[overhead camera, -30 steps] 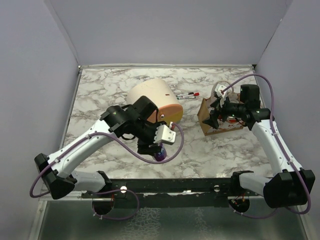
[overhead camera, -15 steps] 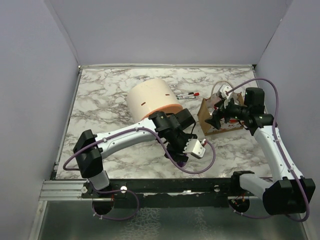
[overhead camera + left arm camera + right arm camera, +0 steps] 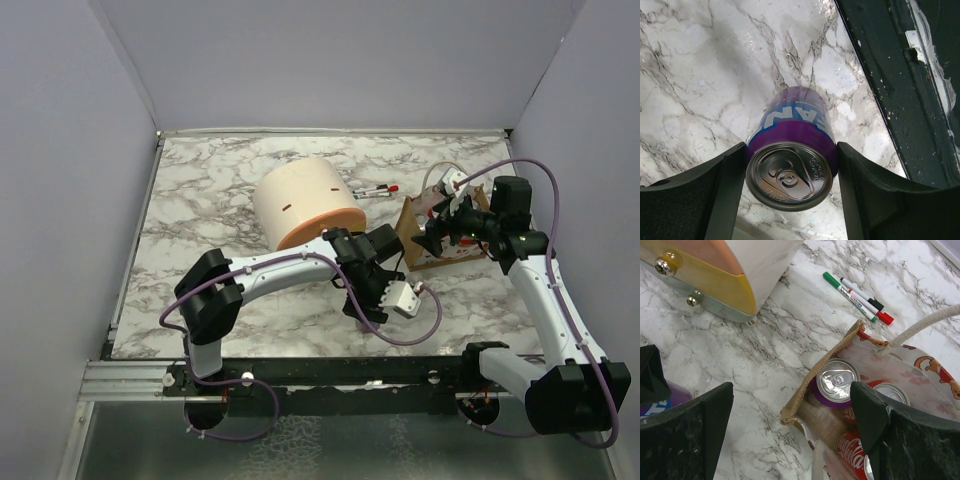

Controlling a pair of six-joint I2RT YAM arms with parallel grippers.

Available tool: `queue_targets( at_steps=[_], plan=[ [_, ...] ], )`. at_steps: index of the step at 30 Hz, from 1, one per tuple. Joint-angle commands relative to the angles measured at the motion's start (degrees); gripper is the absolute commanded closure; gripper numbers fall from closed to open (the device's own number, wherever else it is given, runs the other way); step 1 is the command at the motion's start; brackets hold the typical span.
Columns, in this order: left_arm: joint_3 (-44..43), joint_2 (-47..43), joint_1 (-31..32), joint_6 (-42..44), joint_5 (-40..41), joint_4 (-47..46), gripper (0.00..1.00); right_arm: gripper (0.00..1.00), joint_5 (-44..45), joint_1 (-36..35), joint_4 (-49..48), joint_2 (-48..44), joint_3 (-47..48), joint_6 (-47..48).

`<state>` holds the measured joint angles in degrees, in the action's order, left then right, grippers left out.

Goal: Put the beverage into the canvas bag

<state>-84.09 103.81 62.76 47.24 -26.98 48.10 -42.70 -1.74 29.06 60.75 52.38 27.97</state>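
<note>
My left gripper [image 3: 790,172] is shut on a purple beverage can [image 3: 790,150], seen from its silver top and held just above the marble table; in the top view the left gripper [image 3: 372,300] is a little left of and nearer than the bag. The canvas bag [image 3: 440,248] stands at the right with its mouth open. In the right wrist view the bag's tan rim [image 3: 829,365] shows, with a purple can [image 3: 837,381] and red cola cans [image 3: 855,452] inside. My right gripper [image 3: 790,432] is open wide and straddles the bag's left rim, one finger [image 3: 890,430] over the cans.
A large cream-and-orange cylinder [image 3: 300,205] lies left of the bag, close behind my left arm. Three markers [image 3: 375,190] lie beside it, also in the right wrist view [image 3: 860,297]. The black rail [image 3: 900,90] runs along the table's near edge.
My left arm has swung right with the purple can, from the table's middle towards the bag. The right gripper has shifted only slightly at the bag.
</note>
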Motion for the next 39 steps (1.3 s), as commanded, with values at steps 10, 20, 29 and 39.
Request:
queue_targets(
  at_steps=[10, 20, 29, 39],
  plan=[
    [-1.32, 1.16, 0.33, -2.3, 2.28, -3.19, 0.85, 0.0, 0.94, 0.51, -1.81, -0.58, -0.87, -0.28],
    [2.27, -1.21, 3.16, -4.54, 9.02, -6.56, 0.46, 0.0, 0.97, 0.51, -1.72, -0.37, -1.17, 0.15],
    [2.74, -5.66, 4.0, -5.98, 10.71, -6.35, 0.01, 0.0, 0.93, 0.51, -1.33, -0.5, -0.79, 0.76],
    [6.22, -20.62, 2.8, -4.44, 15.28, -6.87, 0.01, 0.0, -6.45, 0.35, 7.74, 1.02, 5.23, 5.39]
  ],
)
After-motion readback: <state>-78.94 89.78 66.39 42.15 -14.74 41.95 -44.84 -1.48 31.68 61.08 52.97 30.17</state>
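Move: The left hand still grips the purple can near its top, the can's middle about 3 cm below the fingers and its spot of table right beneath. From this hand the canvas bag stands roughly 16 cm ahead and 17 cm to the right; the white drawer box is some 19 cm ahead and 12 cm left. From the idle right hand, the purple can is about 15 cm back, 11 cm left and 13 cm down. The left fingers keep their grip on the purple can while easing it about 1 cm to the right, sinking barely half a centimetre, then open wide and let go. The open hand at once lifts off, rising some 7 cm above the can, while the wrist tips roughly 15 degrees so that the fingertips swing forward. ##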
